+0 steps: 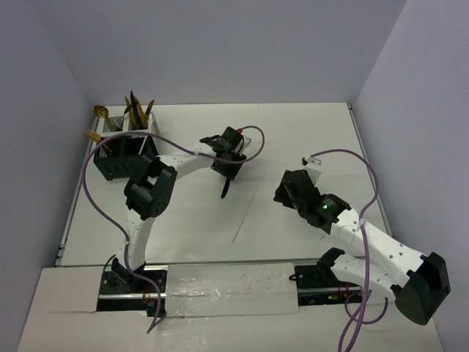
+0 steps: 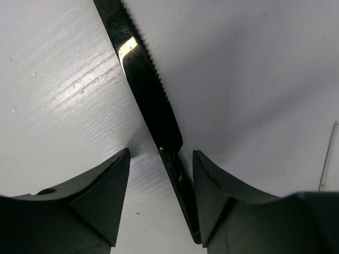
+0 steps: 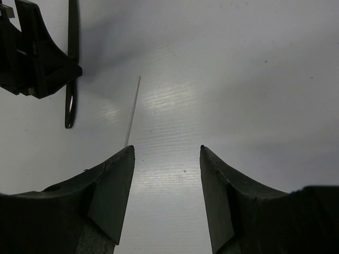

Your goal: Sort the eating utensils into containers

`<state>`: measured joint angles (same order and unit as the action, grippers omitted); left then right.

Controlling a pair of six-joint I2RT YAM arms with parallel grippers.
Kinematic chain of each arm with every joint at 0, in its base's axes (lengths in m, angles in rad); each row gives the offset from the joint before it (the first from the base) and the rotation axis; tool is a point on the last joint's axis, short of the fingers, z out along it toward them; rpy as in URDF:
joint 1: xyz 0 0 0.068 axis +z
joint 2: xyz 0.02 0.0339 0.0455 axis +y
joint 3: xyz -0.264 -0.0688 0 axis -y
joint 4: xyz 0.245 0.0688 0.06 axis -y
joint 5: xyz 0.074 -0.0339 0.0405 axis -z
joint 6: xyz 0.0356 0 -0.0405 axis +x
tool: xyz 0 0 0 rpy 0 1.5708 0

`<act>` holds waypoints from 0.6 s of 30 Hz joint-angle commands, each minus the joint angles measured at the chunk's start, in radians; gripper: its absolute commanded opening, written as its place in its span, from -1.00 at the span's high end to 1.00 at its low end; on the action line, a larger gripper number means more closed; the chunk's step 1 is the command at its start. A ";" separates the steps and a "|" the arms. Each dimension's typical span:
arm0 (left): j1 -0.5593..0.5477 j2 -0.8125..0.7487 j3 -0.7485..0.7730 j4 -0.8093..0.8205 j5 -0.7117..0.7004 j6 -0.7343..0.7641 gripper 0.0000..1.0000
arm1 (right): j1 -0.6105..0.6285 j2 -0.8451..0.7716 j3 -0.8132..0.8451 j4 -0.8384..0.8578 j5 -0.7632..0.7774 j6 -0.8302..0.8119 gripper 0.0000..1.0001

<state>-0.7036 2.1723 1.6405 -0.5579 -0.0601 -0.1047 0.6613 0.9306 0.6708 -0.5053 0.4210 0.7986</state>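
Observation:
A dark knife (image 2: 151, 100) with a serrated blade lies on the white table. My left gripper (image 2: 161, 152) is down over its handle, jaws open on either side; the right finger (image 2: 212, 196) is against the handle and the left finger stands apart. From above, the knife (image 1: 226, 189) pokes out below the left gripper (image 1: 229, 166). The black caddy (image 1: 123, 155) stands at the back left with several gold-headed utensils (image 1: 139, 110) upright in it. My right gripper (image 1: 289, 192) hovers open at mid-table, and in its wrist view (image 3: 167, 148) only bare table lies between the fingers.
A thin white stick (image 1: 245, 220) lies between the two arms; it also shows as the stick (image 3: 132, 111) ahead of my right fingers. Two gold utensil ends (image 1: 97, 123) jut out at the caddy's left side. Walls close the table's back and sides.

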 commanded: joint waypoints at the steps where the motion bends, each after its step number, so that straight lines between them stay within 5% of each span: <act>1: -0.008 0.029 -0.008 -0.060 0.015 0.000 -0.13 | 0.003 -0.023 -0.008 0.017 0.027 0.016 -0.19; 10: -0.008 0.012 -0.077 -0.010 -0.015 0.040 0.19 | 0.001 0.014 0.013 0.030 0.035 -0.012 -0.19; 18: 0.010 0.035 -0.113 0.075 -0.027 0.060 1.00 | 0.003 0.002 0.026 0.005 0.061 -0.029 -0.20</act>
<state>-0.7048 2.1540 1.5887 -0.4873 -0.0757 -0.0612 0.6613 0.9558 0.6674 -0.5022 0.4335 0.7822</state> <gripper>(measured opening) 0.052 0.598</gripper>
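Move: The left hand is already down at the knife, its part-open fingers either side of the narrow neck where handle meets blade. The knife's middle is about 2 cm ahead, straight in line and 1 cm lower. A thin stick has its middle some 13 cm back and 5 cm to the right, 1 cm lower. From the idle right hand, the knife is roughly 10 cm ahead, 18 cm left and 12 cm below. Staying in place low over the table, shifting by no more than about half a centimetre, the left hand closes its fingers from a bit over half open to nearly shut. They pinch the knife across the top of its handle, just behind the blade, while the wrist hardly turns. ##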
